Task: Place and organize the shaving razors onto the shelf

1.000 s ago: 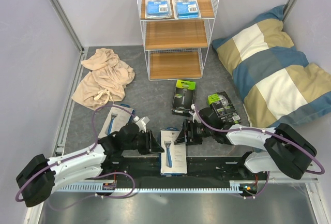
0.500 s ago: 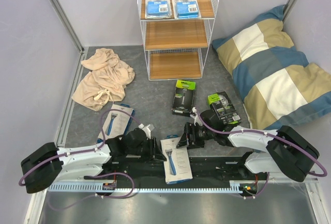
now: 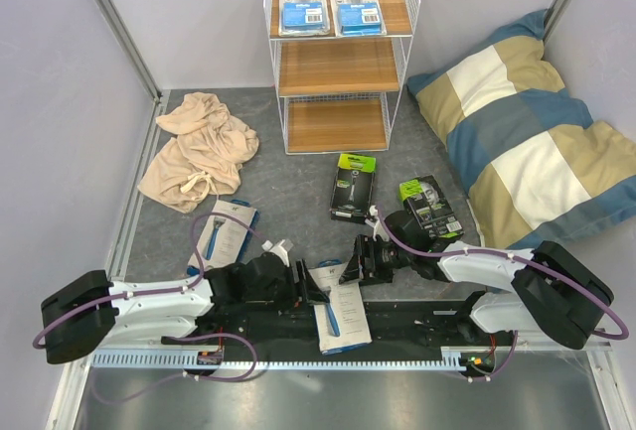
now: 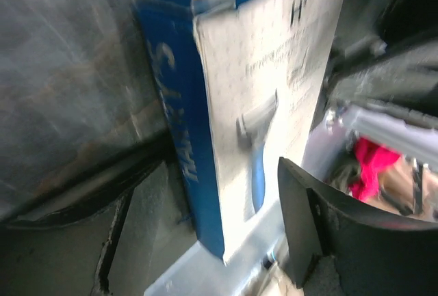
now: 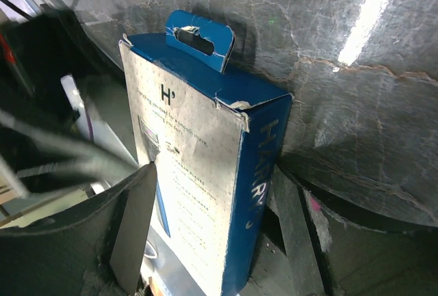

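Note:
A white razor pack with a blue razor lies slanted near the arm bases, between my two grippers. My left gripper is open at the pack's left edge. In the left wrist view the fingers stand apart round the pack. My right gripper is open at the pack's far end, and the pack shows between its spread fingers. A second white pack lies to the left. Two black-and-green boxes lie on the floor. Two blister cards sit on the shelf's top board.
A crumpled beige cloth lies at the left, and a striped pillow leans at the right. A metal rail runs along the near edge behind the arm bases. Grey walls close in both sides.
My left gripper drew the white pack toward the near edge, turned it slantwise, then opened its jaws. The right gripper kept its place and stayed open.

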You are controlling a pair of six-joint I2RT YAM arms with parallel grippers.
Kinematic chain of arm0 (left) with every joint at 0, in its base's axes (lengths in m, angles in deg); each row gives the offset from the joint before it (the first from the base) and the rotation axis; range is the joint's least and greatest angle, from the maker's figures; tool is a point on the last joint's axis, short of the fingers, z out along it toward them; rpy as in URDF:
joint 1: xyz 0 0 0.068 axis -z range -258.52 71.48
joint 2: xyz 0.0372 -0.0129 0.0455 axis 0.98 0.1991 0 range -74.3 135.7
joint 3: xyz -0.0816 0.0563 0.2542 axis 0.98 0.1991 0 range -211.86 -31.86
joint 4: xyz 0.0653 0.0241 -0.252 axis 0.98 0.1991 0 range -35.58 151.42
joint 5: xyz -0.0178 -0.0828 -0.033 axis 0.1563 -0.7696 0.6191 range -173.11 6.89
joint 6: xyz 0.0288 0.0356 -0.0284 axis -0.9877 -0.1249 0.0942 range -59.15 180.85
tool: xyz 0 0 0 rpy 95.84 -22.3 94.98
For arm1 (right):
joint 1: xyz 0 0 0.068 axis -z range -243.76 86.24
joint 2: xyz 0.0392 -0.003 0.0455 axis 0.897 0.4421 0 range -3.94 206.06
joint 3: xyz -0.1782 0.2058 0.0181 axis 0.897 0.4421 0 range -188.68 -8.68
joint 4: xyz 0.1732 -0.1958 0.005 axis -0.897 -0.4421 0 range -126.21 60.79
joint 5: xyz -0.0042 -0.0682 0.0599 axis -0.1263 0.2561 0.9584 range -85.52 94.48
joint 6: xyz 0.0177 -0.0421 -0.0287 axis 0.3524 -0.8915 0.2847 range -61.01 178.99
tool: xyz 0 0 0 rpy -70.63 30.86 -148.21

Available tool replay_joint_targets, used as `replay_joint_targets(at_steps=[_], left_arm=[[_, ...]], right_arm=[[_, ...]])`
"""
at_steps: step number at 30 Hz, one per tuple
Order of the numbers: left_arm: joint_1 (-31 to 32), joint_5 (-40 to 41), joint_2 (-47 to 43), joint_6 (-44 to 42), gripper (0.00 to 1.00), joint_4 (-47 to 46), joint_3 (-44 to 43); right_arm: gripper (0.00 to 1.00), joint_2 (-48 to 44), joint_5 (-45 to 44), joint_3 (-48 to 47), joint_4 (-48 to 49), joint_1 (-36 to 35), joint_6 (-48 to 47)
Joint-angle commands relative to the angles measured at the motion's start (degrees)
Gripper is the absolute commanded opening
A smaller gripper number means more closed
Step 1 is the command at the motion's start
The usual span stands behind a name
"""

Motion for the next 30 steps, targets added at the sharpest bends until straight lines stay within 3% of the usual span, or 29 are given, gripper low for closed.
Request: replay_joint_targets(at_steps=[1, 6, 9, 19, 22, 23, 25, 28, 30], left_arm=[[0.0, 12.8, -0.1, -0.9, 0.72, 7.3, 1.3], [0.0, 16.6, -1.8, -0.7, 0.70, 9.5, 1.8], [0.0, 16.2, 0.3, -1.4, 0.70, 5.4, 3.4], [0.2, 7.9, 18.2, -8.6, 0.65, -30.8, 6.2], [0.4, 5.2, 21.0, -9.9, 0.56, -39.2, 5.9], [0.5, 4.9, 21.0, -10.0, 0.47, -40.5, 6.2], [0.6, 5.1, 18.9, -11.0, 0.38, -41.2, 6.3], [0.6, 6.7, 12.7, -11.5, 0.20, -35.8, 6.1], [0.6, 8.1, 6.4, -12.4, 0.17, -26.1, 4.3]], right_arm=[[0.76, -0.4, 0.6, -0.4, 1.1, -0.3, -0.9], [0.76, -0.4, 0.4, -0.2, 1.1, -0.3, -0.9], [0.76, 0.0, 0.6, -0.5, 1.1, -0.3, -1.1], [0.76, 0.7, 3.1, -0.5, 3.8, -0.3, -0.6], [0.76, 0.5, 3.7, -0.5, 4.7, -0.2, -0.1], [0.76, 0.1, 3.8, -0.7, 4.5, -0.3, -0.2], [0.77, -0.4, 3.3, -1.1, 3.8, -0.3, -0.7], [0.77, -1.8, 1.9, -3.1, 0.7, -0.2, -1.9], [0.78, -2.3, 0.4, -4.5, -1.2, -0.3, -2.7]])
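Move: The left hand's open fingers are at the left long edge of the Harry's razor box, whose middle lies about 5 cm to this hand's right, 3 cm back and 2 cm below. The box's near end juts out past the table's front edge. From the right hand, the box's middle is roughly 8 cm back, 2 cm left and 2 cm below. The upright-lying black razor box lies about 20 cm ahead of the right hand, 1 cm to its right. From the left hand, the other Harry's box is some 14 cm ahead and 22 cm left. The left hand first eases forward, left and down by a centimetre or so, then pushes about 4 cm to the right onto the left long edge of the Harry's box and shuts its fingers to pinch that edge through the box's thickness. As the grip closes the hand rises about 1.5 cm and rolls its left side down by some 10 to 15 degrees, while the right hand stays practically in place, fingers still open astride the box's right edge. ##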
